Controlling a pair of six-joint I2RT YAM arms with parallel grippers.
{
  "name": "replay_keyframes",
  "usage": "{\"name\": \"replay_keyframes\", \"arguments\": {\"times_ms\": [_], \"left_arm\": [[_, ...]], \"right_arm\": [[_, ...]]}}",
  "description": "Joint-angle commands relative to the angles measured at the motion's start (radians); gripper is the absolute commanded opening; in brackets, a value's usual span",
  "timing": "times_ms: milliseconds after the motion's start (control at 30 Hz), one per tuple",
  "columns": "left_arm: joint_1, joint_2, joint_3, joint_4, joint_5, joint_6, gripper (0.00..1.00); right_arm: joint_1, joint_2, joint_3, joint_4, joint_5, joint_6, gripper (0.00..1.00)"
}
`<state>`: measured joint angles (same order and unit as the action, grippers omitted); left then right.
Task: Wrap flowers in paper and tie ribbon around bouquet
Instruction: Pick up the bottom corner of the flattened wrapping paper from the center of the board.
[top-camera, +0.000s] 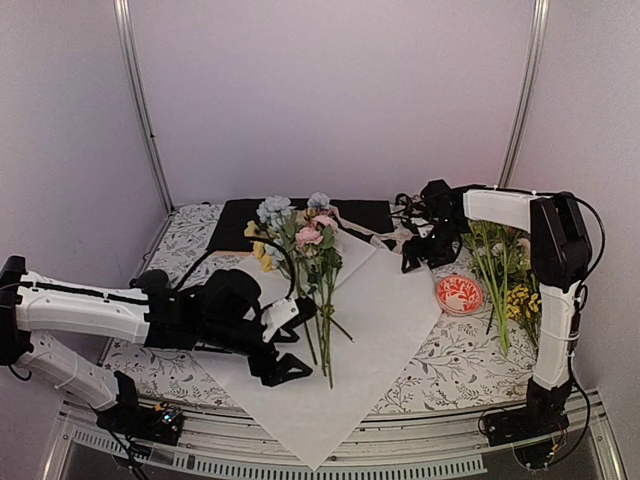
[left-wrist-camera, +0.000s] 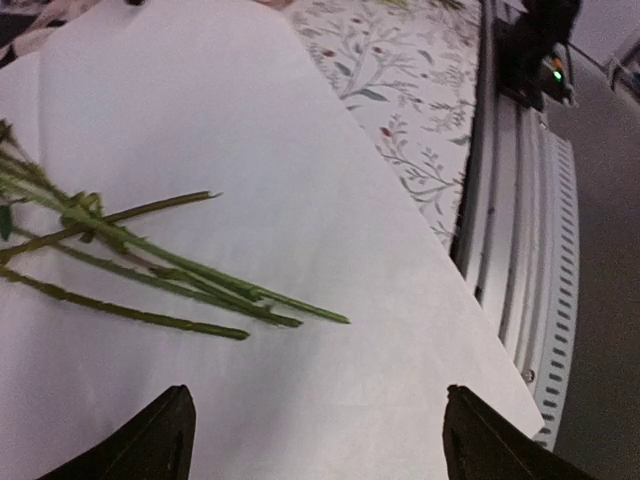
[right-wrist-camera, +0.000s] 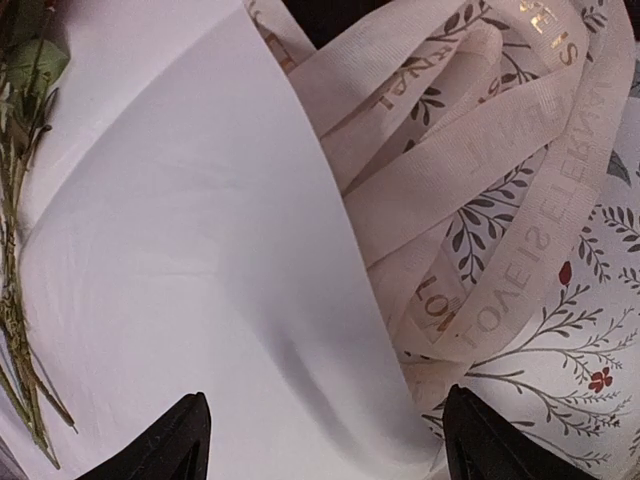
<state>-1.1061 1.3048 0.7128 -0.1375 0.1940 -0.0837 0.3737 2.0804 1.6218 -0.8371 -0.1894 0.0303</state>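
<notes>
The flowers, blue, pink and yellow, lie loose on the flat white paper, stems toward the near edge. No wrapped bouquet is in view. My left gripper hovers open just left of the stem ends. In its wrist view the gripper is over bare paper, stems ahead. My right gripper is open at the paper's far right corner. There it straddles the raised paper edge, beside the piled cream ribbon.
A black sheet lies behind the paper. A red-and-white disc and orange-and-yellow sprigs sit at the right on the floral tablecloth. The metal front rail runs close to the paper's near corner.
</notes>
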Motion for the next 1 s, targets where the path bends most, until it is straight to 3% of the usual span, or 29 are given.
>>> {"name": "replay_keyframes", "arguments": {"times_ms": [0, 167, 300, 433, 567, 700, 833, 900, 967], "left_arm": [[-0.126, -0.065, -0.049, 0.019, 0.083, 0.196, 0.87], [-0.282, -0.095, -0.07, -0.018, 0.032, 0.267, 0.89], [-0.455, 0.01, -0.057, -0.049, -0.117, 0.3, 0.89], [-0.565, 0.154, -0.037, -0.07, -0.286, 0.296, 0.89], [-0.596, 0.187, -0.046, -0.045, -0.367, 0.313, 0.89], [-0.609, 0.249, -0.038, -0.049, -0.465, 0.294, 0.86], [-0.634, 0.331, -0.018, -0.054, -0.564, 0.274, 0.75], [-0.639, 0.363, -0.01, -0.054, -0.597, 0.267, 0.6], [-0.64, 0.369, -0.004, -0.051, -0.628, 0.258, 0.51]], "right_arm": [[0.113, -0.165, -0.03, 0.002, 0.023, 0.027, 0.81], [0.36, -0.252, -0.168, 0.023, -0.029, 0.055, 0.77], [0.506, -0.275, -0.258, 0.093, -0.095, 0.131, 0.75], [0.552, -0.327, -0.34, 0.152, -0.084, 0.222, 0.75], [0.584, -0.387, -0.441, 0.204, -0.104, 0.29, 0.75], [0.585, -0.482, -0.504, 0.189, 0.006, 0.377, 0.77], [0.585, -0.596, -0.551, 0.181, 0.08, 0.451, 0.79], [0.584, -0.63, -0.571, 0.181, 0.085, 0.465, 0.79], [0.583, -0.645, -0.59, 0.188, 0.075, 0.468, 0.79]]}}
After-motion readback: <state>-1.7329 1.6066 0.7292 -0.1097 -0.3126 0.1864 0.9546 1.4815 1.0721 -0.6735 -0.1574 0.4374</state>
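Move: The bottom corner of the wrapping paper lies about 17 cm back towards the base from the left hand, 2 cm to its right and some 10 cm below. The ends of the flower stems are about level with this hand fore and aft, 4 cm to its right and 10 cm below; the bouquet's middle is some 20 cm ahead, 1 cm left and 9 cm below. From the right hand the corner lies some 45 cm back, 22 cm left and 4 cm lower. Back towards its base the left hand sweeps about 16 cm level, turning clockwise, then sinks some 9 cm to the paper's bottom corner and eases 2 cm forward and right, open fingers beginning to close around the corner area. The empty right hand rises off the paper's right side and swings back and left towards the stems, dips, then lifts again. ##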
